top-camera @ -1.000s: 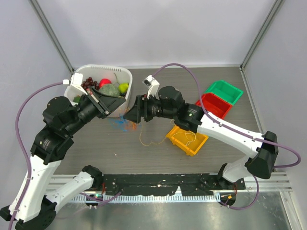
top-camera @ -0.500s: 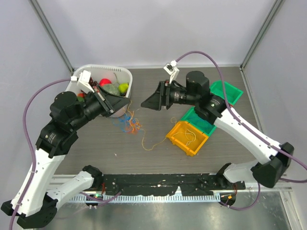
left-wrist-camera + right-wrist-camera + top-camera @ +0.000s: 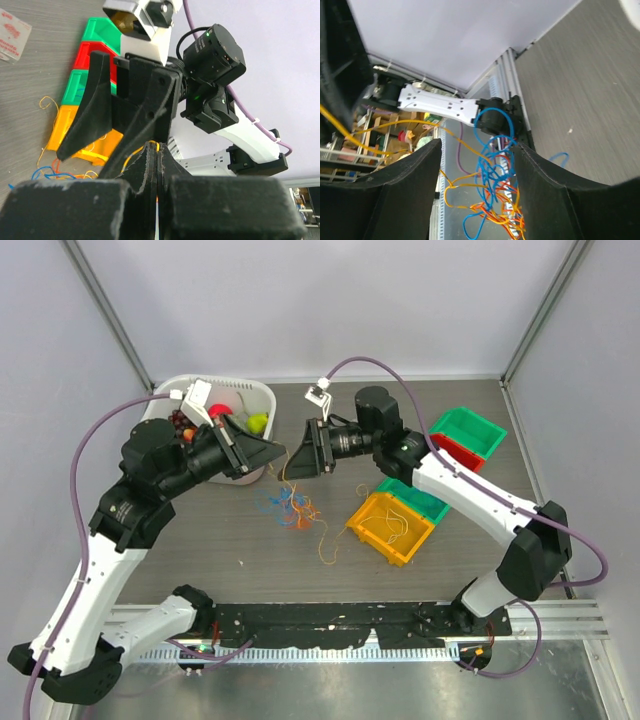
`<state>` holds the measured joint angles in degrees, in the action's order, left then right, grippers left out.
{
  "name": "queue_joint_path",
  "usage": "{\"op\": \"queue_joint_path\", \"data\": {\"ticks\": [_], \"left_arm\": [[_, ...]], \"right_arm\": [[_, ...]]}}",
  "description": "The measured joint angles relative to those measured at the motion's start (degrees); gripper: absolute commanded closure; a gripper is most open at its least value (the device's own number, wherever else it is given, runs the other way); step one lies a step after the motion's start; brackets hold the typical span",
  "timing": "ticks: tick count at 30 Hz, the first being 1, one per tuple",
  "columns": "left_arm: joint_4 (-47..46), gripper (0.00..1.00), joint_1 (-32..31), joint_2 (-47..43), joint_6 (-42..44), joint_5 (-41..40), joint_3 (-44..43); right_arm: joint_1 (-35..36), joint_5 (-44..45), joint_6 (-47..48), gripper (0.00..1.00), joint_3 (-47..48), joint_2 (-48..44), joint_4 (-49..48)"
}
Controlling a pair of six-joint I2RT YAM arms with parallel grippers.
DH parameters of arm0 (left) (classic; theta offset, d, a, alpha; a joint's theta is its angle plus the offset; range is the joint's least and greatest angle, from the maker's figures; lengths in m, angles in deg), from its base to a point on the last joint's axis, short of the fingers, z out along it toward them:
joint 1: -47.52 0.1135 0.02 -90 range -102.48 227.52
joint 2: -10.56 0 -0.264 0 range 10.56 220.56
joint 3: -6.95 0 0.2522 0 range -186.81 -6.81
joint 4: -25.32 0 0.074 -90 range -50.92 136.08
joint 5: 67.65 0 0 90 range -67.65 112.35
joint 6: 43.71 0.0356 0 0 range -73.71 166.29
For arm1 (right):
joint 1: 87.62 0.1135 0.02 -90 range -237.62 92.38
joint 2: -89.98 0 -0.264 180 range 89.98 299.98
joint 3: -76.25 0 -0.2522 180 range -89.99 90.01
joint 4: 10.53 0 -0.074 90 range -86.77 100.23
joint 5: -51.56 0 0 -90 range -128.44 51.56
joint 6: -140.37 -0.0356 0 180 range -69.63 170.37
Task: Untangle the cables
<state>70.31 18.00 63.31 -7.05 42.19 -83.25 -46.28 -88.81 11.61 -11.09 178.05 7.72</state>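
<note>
The cables (image 3: 290,505) are a knot of thin blue, orange-yellow and red wires below the two grippers, which face each other at mid-table. My left gripper (image 3: 268,455) is shut on an orange-yellow wire (image 3: 159,145) that runs down into the knot. My right gripper (image 3: 298,458) stands open close beside it. In the right wrist view the cables (image 3: 495,170) hang between the spread fingers (image 3: 410,190) of my right gripper (image 3: 477,147), and neither finger presses on them. One orange-yellow strand (image 3: 330,545) trails towards the yellow bin. My left gripper (image 3: 157,150) shows its pads pressed together.
A white basket (image 3: 262,396) of toy fruit stands at the back left, behind my left gripper. A yellow bin (image 3: 372,530) with loose thin wires sits at centre right. A green bin (image 3: 425,502), a red bin (image 3: 462,452) and another green bin (image 3: 470,430) stand beyond it.
My right gripper pulled back to the right, then came left again to face the left gripper. The left gripper moved slightly right with its wire, and the knot shifted right with it.
</note>
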Motion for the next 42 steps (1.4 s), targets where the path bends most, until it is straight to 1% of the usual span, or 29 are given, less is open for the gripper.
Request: {"op": "queue_joint_path", "data": {"ticks": [4, 10, 16, 20, 22, 24, 26, 30, 31, 37, 39, 42], "left_arm": [[-1.2, 1.00, 0.0, 0.5, 0.0, 1.1, 0.0], [-1.8, 1.00, 0.0, 1.9, 0.0, 2.3, 0.0], [-1.9, 1.00, 0.0, 2.0, 0.0, 2.9, -0.1], [-2.4, 1.00, 0.0, 2.2, 0.0, 2.6, -1.1], [-3.2, 1.00, 0.0, 2.6, 0.0, 1.8, -2.5], [-4.4, 1.00, 0.0, 3.0, 0.9, 0.4, -4.6], [-4.6, 1.00, 0.0, 3.4, 1.5, -0.7, -7.1], [-3.7, 1.00, 0.0, 6.1, 4.2, -2.9, -17.2], [-3.4, 1.00, 0.0, 6.2, 4.9, -3.5, -19.6], [-1.0, 1.00, 0.0, 5.4, 7.7, -6.8, -25.4], [0.4, 1.00, 0.0, 5.2, 8.4, -8.0, -27.1], [0.6, 1.00, 0.0, 4.8, 8.7, -9.3, -27.5]], "right_arm": [[1.5, -3.3, -1.5, 0.36, -2.2, -1.2, -4.0], [4.2, -4.5, -2.1, 0.35, -4.1, -1.2, -5.3], [5.6, 1.0, -1.4, 0.36, -2.4, 0.5, -4.0], [7.8, 9.5, 2.6, 0.36, -2.2, 2.0, -0.3], [9.5, 15.3, 4.6, 0.37, -5.9, 2.1, -1.5], [10.3, 19.2, 5.7, 0.37, -10.9, 3.1, -3.3], [9.9, 22.4, 6.2, 0.37, -14.9, 6.5, -3.9], [7.4, 27.3, 7.2, 0.37, -19.6, 15.1, -2.6], [6.4, 27.8, 7.3, 0.36, -19.9, 16.0, -2.0], [3.3, 29.6, 8.3, 0.36, -19.4, 16.9, -2.1], [3.0, 30.3, 9.0, 0.36, -18.4, 16.9, -0.7], [2.1, 30.8, 10.4, 0.35, -15.9, 16.9, 2.6]]}}
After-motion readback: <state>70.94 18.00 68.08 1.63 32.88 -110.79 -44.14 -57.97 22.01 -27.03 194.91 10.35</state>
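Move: My shut left fingers already pinch a yellow cable strand; the blue-orange-red tangle hangs about 25 cm below that hand, a couple of cm right. From my half-open right hand the tangle is some 15 cm down, about 1 cm back and 2 cm right. Counted from the right hand, the orange box is roughly 21 cm right, 2 cm forward and 31 cm down, the fruit bin 19 cm forward, 17 cm left and 26 cm down. I draw my right hand back about 4 cm, then plunge it some 28 cm down past the tangle to just above the table, easing forward, fingers staying open and tipping down about 35 degrees. Meanwhile my left hand keeps its pinch on the yellow strand and, once the right starts down, pulls it up some 16 cm and slightly left, away from the table, fingertips tilting up. ##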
